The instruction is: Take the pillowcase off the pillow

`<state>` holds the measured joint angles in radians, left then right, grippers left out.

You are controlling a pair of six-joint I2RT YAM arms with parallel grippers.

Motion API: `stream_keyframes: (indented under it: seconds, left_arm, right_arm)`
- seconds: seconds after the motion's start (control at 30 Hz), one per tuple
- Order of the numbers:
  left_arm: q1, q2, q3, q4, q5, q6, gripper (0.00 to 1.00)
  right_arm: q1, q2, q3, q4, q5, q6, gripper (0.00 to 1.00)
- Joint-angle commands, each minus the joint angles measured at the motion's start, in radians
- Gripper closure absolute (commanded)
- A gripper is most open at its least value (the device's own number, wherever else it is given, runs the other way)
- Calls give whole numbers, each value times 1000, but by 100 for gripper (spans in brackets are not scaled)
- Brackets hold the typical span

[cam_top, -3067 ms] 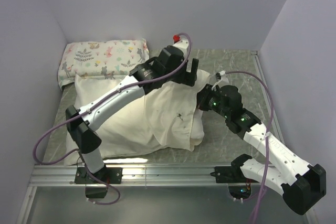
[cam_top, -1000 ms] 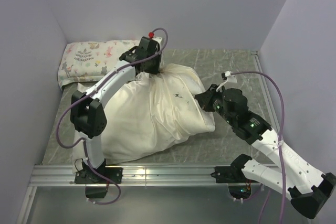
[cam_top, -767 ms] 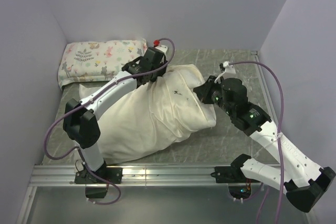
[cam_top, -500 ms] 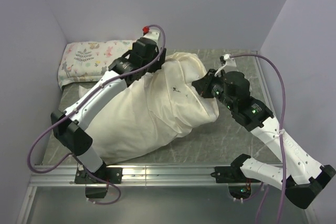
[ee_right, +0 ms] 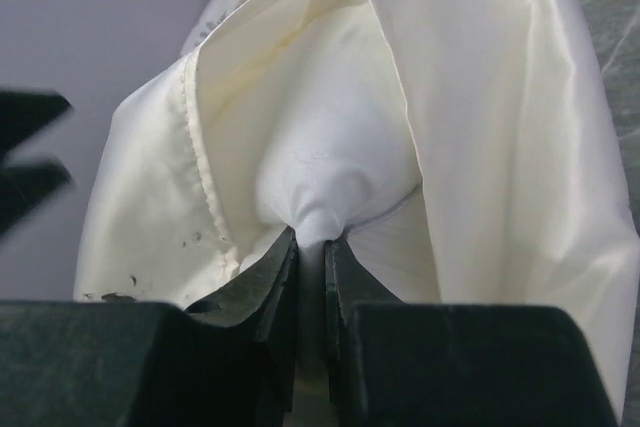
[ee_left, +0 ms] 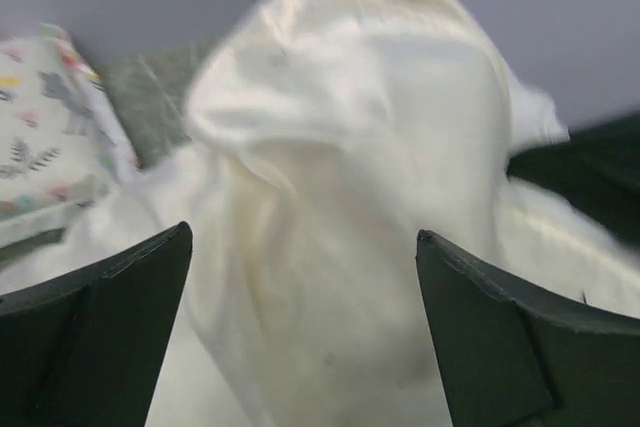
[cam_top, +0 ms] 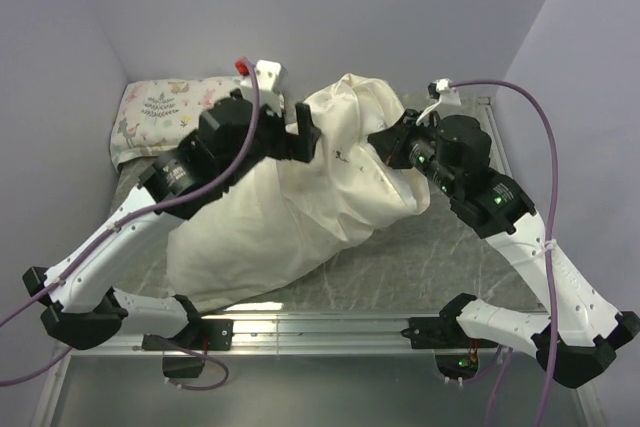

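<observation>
The cream pillowcase (cam_top: 270, 217) lies across the table with its right end raised toward the back wall. My right gripper (cam_top: 380, 144) is at that raised end. In the right wrist view my right gripper (ee_right: 312, 237) is shut on a bunched corner of the white pillow (ee_right: 330, 167), which shows inside the pillowcase (ee_right: 480, 97) mouth; the stitched hem runs down the left. My left gripper (cam_top: 300, 132) hovers open beside the raised bundle. In the left wrist view my left gripper (ee_left: 302, 232) has its jaws wide apart, with the blurred pillowcase (ee_left: 340, 197) beyond them and nothing between them.
A smaller floral and animal printed pillow (cam_top: 165, 107) lies against the back left wall, also in the left wrist view as the printed pillow (ee_left: 40, 137). Walls close in on three sides. A metal rail (cam_top: 300, 327) runs along the near edge of the marbled tabletop (cam_top: 440, 257).
My left gripper has swung back and up to the left. My right gripper has lifted its end of the pillow higher.
</observation>
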<state>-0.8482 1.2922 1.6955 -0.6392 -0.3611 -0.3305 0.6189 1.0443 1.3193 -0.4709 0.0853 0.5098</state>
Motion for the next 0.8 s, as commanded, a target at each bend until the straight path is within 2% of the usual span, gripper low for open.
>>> stream_keyframes:
  seconds: [0.0, 0.1, 0.2, 0.23, 0.3, 0.33, 0.4, 0.43, 0.53, 0.77]
  left_arm:
    - [-115, -40, -147, 91, 73, -54, 1]
    - [-147, -67, -230, 148, 77, -87, 4]
    - [-150, -100, -310, 196, 71, -116, 19]
    - [-150, -103, -322, 193, 51, -134, 41]
    - [-150, -100, -344, 138, -17, -153, 65]
    - [-150, -96, -349, 118, -50, -175, 83]
    - [-149, -85, -376, 66, -107, -200, 97]
    - [-144, -80, -390, 52, -160, -238, 99]
    - [-121, -80, -462, 39, -185, -300, 99]
    - [-89, -116, -589, 76, -165, -372, 99]
  right_arm:
    - [-13, -14, 116, 121, 42, -22, 100]
    - [-12, -6, 142, 107, 47, -24, 100]
    - [-13, -1, 175, 89, 60, -34, 100]
    - [-13, -1, 184, 83, 70, -39, 100]
    - [-13, -3, 222, 58, 106, -54, 100]
    - [-13, -3, 257, 49, 116, -60, 100]
    - [-21, 0, 294, 23, 137, -74, 100]
    - [-22, 2, 314, 15, 143, -77, 100]
    - [-38, 10, 421, -28, 175, -93, 100]
    - [-146, 56, 647, -139, 134, -88, 100]
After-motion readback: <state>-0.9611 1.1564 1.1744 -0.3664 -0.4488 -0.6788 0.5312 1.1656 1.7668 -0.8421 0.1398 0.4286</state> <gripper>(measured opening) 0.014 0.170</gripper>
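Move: The pillowcase fold by the black marks lies about 5 cm right of the open left hand, 4 cm back and 9 cm below. The pillow end, already pinched in the right hand, is some 14 cm to the left hand's right, level ahead and 4 cm lower; the patterned pillow is roughly 25 cm left, 20 cm farther out and far below. From the right hand the fold lies about 9 cm left, 3 cm back and 5 cm below. Left hand dips about 12 cm, first back-right, pinching the pillowcase; right draws its held pillow up and rightward. ##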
